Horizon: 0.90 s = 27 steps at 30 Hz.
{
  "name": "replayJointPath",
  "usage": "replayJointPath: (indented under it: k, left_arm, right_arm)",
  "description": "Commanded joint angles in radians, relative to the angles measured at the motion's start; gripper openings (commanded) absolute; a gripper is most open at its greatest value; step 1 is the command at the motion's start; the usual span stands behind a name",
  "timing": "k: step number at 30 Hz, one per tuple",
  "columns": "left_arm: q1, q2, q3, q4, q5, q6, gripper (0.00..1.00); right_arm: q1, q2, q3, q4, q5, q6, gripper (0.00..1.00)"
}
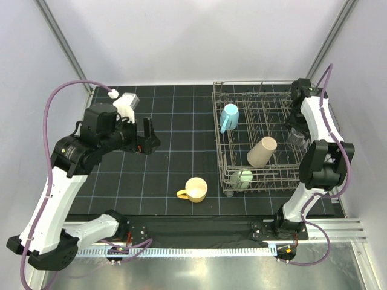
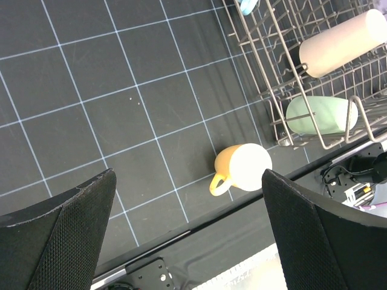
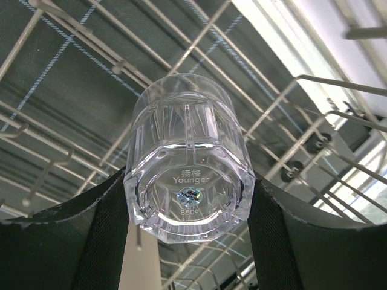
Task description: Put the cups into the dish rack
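Observation:
The grey wire dish rack (image 1: 254,83) stands at the right of the mat. Inside it lie a light blue cup (image 1: 229,115), a tan tumbler (image 1: 261,151) and a pale green cup (image 1: 242,179). A yellow mug (image 1: 195,190) with a handle lies on the mat, just left of the rack's near corner. My right gripper (image 3: 188,199) is shut on a clear glass (image 3: 187,163), base toward the camera, held above the rack wires (image 3: 199,36) at its right side (image 1: 298,140). My left gripper (image 2: 187,181) hangs open and empty over the mat, left of and above the mug (image 2: 242,169).
A black gridded mat (image 1: 169,169) covers the table. A metal rail with cable mounts (image 1: 199,248) runs along the near edge. White walls and slanted frame posts (image 1: 60,42) close in the back and sides. The right arm's elbow (image 1: 320,166) sits beside the rack's right wall.

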Motion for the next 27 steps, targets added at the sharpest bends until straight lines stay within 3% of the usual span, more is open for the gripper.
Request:
replayJointPath:
  k: [1, 5, 10, 13, 17, 20, 25, 27]
  left_arm:
    - [-0.005, 0.016, 0.055, -0.013, -0.015, 0.013, 1.00]
    - [-0.003, 0.037, 0.069, -0.024, -0.013, 0.002, 1.00]
    - [-0.003, 0.062, 0.089, -0.031, -0.004, -0.016, 1.00]
    - [-0.003, 0.075, 0.103, -0.031, 0.005, -0.030, 1.00]
    - [-0.003, 0.088, 0.111, -0.025, 0.027, -0.050, 1.00]
    - [-0.003, 0.105, 0.108, -0.024, 0.036, -0.067, 1.00]
    - [-0.005, 0.152, 0.108, -0.027, 0.063, -0.122, 1.00]
    - [-0.005, 0.163, 0.098, -0.019, 0.074, -0.143, 1.00]
  right_arm:
    - [-0.007, 0.001, -0.014, 0.070, -0.007, -0.006, 0.04]
    - [-0.008, 0.009, -0.060, 0.107, -0.018, -0.014, 0.05]
    - [-0.020, 0.024, -0.084, 0.119, -0.051, -0.032, 0.18]
    - [-0.022, 0.026, -0.094, 0.130, -0.061, -0.056, 0.32]
    - [-0.020, 0.013, -0.105, 0.121, -0.061, -0.070, 0.61]
    - [-0.022, -0.002, -0.102, 0.103, -0.061, -0.087, 0.76]
    - [-0.020, -0.037, -0.050, 0.052, -0.074, -0.101, 0.95]
    - [-0.019, -0.063, -0.024, 0.032, -0.090, -0.101, 0.98]
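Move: The clear glass is already in the right hand's grip, bottom up, and its spot by the rack's right side lies nearly straight below that hand: about 6 cm down, 2 cm right, 1 cm back. The beige cup leans some 13 cm left of the right hand and 6 cm back; the green cup is about 21 cm left and 16 cm back. From the open left hand, the yellow mug lies roughly 13 cm right, 8 cm back and 27 cm below. The clear glass is lowered about 4 cm by the right hand, almost straight down and slowing, into the rack beside the right-hand wires; then the fingers spread and let go, the hand staying low around the glass with a slight turn of about 5 degrees. Meanwhile the empty, wide-open left hand drifts some 3 cm forward and right, dipping at the end as its fingers tip down. ##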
